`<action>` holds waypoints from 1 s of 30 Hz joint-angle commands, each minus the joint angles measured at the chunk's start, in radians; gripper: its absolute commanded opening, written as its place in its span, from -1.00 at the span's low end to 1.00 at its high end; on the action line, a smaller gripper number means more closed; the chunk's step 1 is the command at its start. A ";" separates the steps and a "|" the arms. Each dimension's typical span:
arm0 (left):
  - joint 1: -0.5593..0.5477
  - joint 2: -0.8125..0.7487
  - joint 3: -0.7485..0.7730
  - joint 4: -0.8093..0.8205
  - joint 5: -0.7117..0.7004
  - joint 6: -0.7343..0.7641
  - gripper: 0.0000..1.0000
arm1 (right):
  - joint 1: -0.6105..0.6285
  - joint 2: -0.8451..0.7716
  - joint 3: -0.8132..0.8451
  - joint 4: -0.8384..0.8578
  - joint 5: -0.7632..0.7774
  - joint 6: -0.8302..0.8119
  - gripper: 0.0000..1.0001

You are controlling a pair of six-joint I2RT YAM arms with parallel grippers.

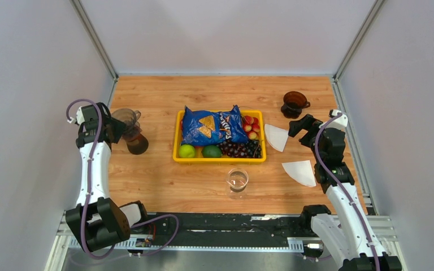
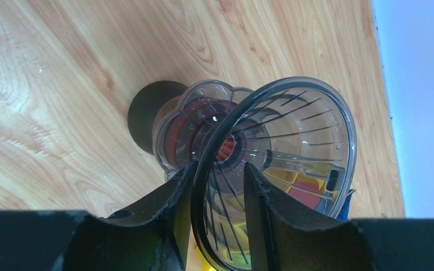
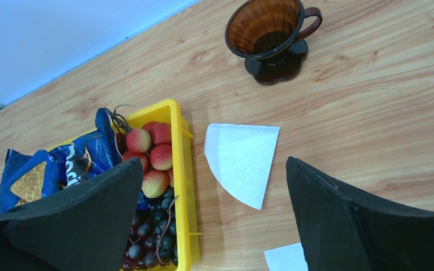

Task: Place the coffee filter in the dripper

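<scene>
A clear plastic dripper (image 1: 125, 117) (image 2: 294, 130) sits on a dark vessel (image 1: 137, 145) (image 2: 147, 113) at the table's left. My left gripper (image 1: 114, 127) (image 2: 217, 169) straddles the dripper's rim, one finger outside and one inside, with a gap showing beside the rim. A brown dripper (image 1: 294, 103) (image 3: 268, 31) stands at the back right. Two white coffee filters lie flat on the wood, one (image 1: 277, 136) (image 3: 243, 158) beside the tray and one (image 1: 300, 171) (image 3: 285, 258) nearer the front. My right gripper (image 1: 300, 131) (image 3: 213, 164) hangs wide open above the filter beside the tray, holding nothing.
A yellow tray (image 1: 219, 160) (image 3: 186, 186) in the middle holds a blue chips bag (image 1: 209, 127), limes (image 1: 187, 151), grapes (image 3: 147, 237) and lychees (image 3: 158, 158). A small clear glass (image 1: 238, 179) stands in front of it. Walls close in on both sides.
</scene>
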 commanded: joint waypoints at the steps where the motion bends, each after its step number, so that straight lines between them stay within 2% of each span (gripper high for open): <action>1: 0.009 -0.011 0.002 0.042 0.016 0.017 -0.07 | -0.003 -0.003 0.019 0.009 0.000 0.015 1.00; 8: 0.008 -0.035 -0.006 0.044 0.010 0.030 0.34 | -0.003 -0.007 0.019 0.007 0.002 0.013 1.00; 15: 0.008 -0.089 -0.004 0.051 0.022 0.050 0.64 | -0.003 -0.007 0.020 0.006 0.004 0.014 1.00; 18: 0.008 -0.120 0.000 0.048 0.018 0.060 0.94 | -0.003 -0.006 0.019 0.006 0.003 0.015 1.00; 28: 0.008 -0.267 0.031 -0.013 0.029 0.110 1.00 | -0.003 -0.022 0.018 -0.006 0.042 0.008 1.00; 30: 0.008 -0.305 0.034 -0.020 0.068 0.121 1.00 | -0.003 -0.022 0.019 -0.009 0.043 0.006 1.00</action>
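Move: Astride the rim of the clear dripper, the left hand has the dripper's middle about 4 cm ahead, 3 cm to its right and 5 cm below. The dark carafe carrying the dripper stands right under it, its middle roughly 13 cm below the hand. The yellow tray's middle is some 37 cm right and 7 cm ahead, 16 cm below. From the idle right hand the clear dripper lies about 62 cm left and 4 cm ahead, 6 cm below. Spreading its fingers from less than half open to fully open, the left hand first all but stays in place at the dripper's rim. Then it rises about 6 cm clear of the rim, drawing back some 2 to 3 cm, while the wrist tips the fingertips upward by roughly 10 degrees. ##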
